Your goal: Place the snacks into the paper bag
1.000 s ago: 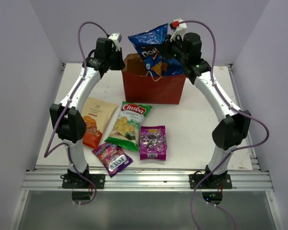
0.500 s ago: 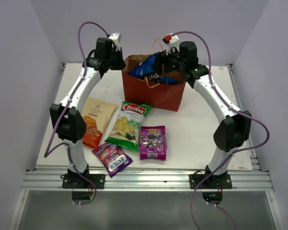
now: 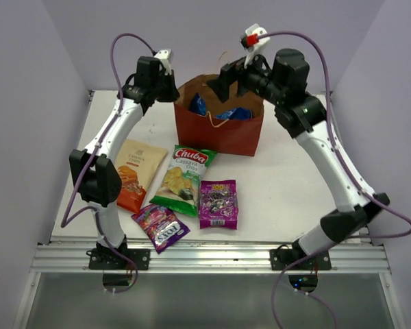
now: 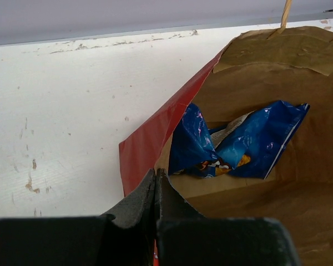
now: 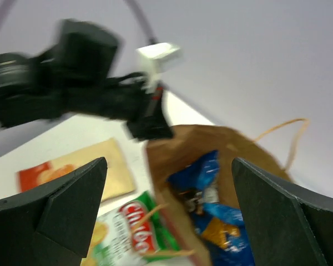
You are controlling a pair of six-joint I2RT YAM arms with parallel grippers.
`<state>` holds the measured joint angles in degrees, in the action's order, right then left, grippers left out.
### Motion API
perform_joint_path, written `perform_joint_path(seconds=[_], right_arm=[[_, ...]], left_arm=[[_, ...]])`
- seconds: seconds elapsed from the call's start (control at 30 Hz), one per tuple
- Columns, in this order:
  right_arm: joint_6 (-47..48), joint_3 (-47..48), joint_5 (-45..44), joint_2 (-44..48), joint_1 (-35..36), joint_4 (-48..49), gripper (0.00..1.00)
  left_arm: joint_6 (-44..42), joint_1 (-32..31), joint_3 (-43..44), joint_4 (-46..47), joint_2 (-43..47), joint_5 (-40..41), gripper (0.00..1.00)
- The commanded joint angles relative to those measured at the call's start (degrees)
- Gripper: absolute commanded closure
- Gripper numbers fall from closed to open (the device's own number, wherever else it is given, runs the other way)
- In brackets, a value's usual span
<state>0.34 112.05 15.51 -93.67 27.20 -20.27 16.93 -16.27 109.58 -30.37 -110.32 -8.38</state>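
The paper bag [image 3: 219,133] stands open at the back of the table, reddish-brown outside and tan inside [image 4: 261,83]. The blue Doritos packet [image 3: 231,113] lies crumpled inside it [image 4: 236,145] [image 5: 213,208]. My left gripper [image 3: 173,96] [image 4: 156,176] is shut on the bag's left rim. My right gripper [image 3: 227,81] [image 5: 169,162] hangs open above the bag's mouth, holding nothing. In front of the bag lie the Chuba packet [image 3: 185,179] [image 5: 134,235], the beige-orange packet [image 3: 135,173] [image 5: 72,169] and two purple candy packs [image 3: 218,203] [image 3: 160,227].
The bag's string handles [image 3: 216,122] [image 5: 291,136] loop over its rim. The white table [image 3: 288,178] ends at a metal rail [image 3: 205,257] in front, with lilac walls on three sides. The left arm [image 5: 83,72] shows blurred in the right wrist view.
My right gripper lowered the Doritos packet into the bag, opened and let it go, then rose above the bag. The left gripper has kept its hold on the rim.
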Motion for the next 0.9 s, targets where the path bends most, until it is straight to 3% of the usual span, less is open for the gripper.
perform_joint_path(seconds=[0.0,0.17,0.47,0.87], right_arm=[[-2.35,-7.34,-0.39,8.4,5.48,-4.16,0.01],[-7.01,-23.77,1.45,13.07,12.77,-7.5,0.01],[-9.75,-42.5,2.07,12.55,14.81,-5.04,0.02],[-13.6,-47.98,7.52,1.92,15.69,6.46,0.05]], left_arm=[[0.21,-0.34,-2.61,1.62,3.09,0.03,1.0],[0.21,-0.69,-4.38,3.04,3.71,0.12,1.0],[0.12,-1.04,-5.25,2.25,3.8,-0.49,1.0],[-0.14,-1.13,-8.94,1.81,6.08,-0.41,1.0]])
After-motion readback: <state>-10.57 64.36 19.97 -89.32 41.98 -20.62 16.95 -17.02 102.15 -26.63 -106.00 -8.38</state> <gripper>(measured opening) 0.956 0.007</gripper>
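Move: My empty, open right hand hangs high over the near side of the paper bag, whose middle is about 6 cm ahead and 33 cm below. The purple 100 snack lies some 22 cm back, almost level sideways and roughly 44 cm down. The green cassava chips lie about 12 cm to my left, 13 cm back. From my left hand, the purple snack is about 32 cm back, 14 cm right and 24 cm below. I swing my right hand back off the paper bag first, then drop it steeply in front of the bag, some 33 cm down in all, tipping the wrist about 45 degrees towards the table. It heads for the purple snack with fingers still wide open and slows above its far left corner. My left hand keeps its shut fingers at the bag's left rim, easing back slightly. ##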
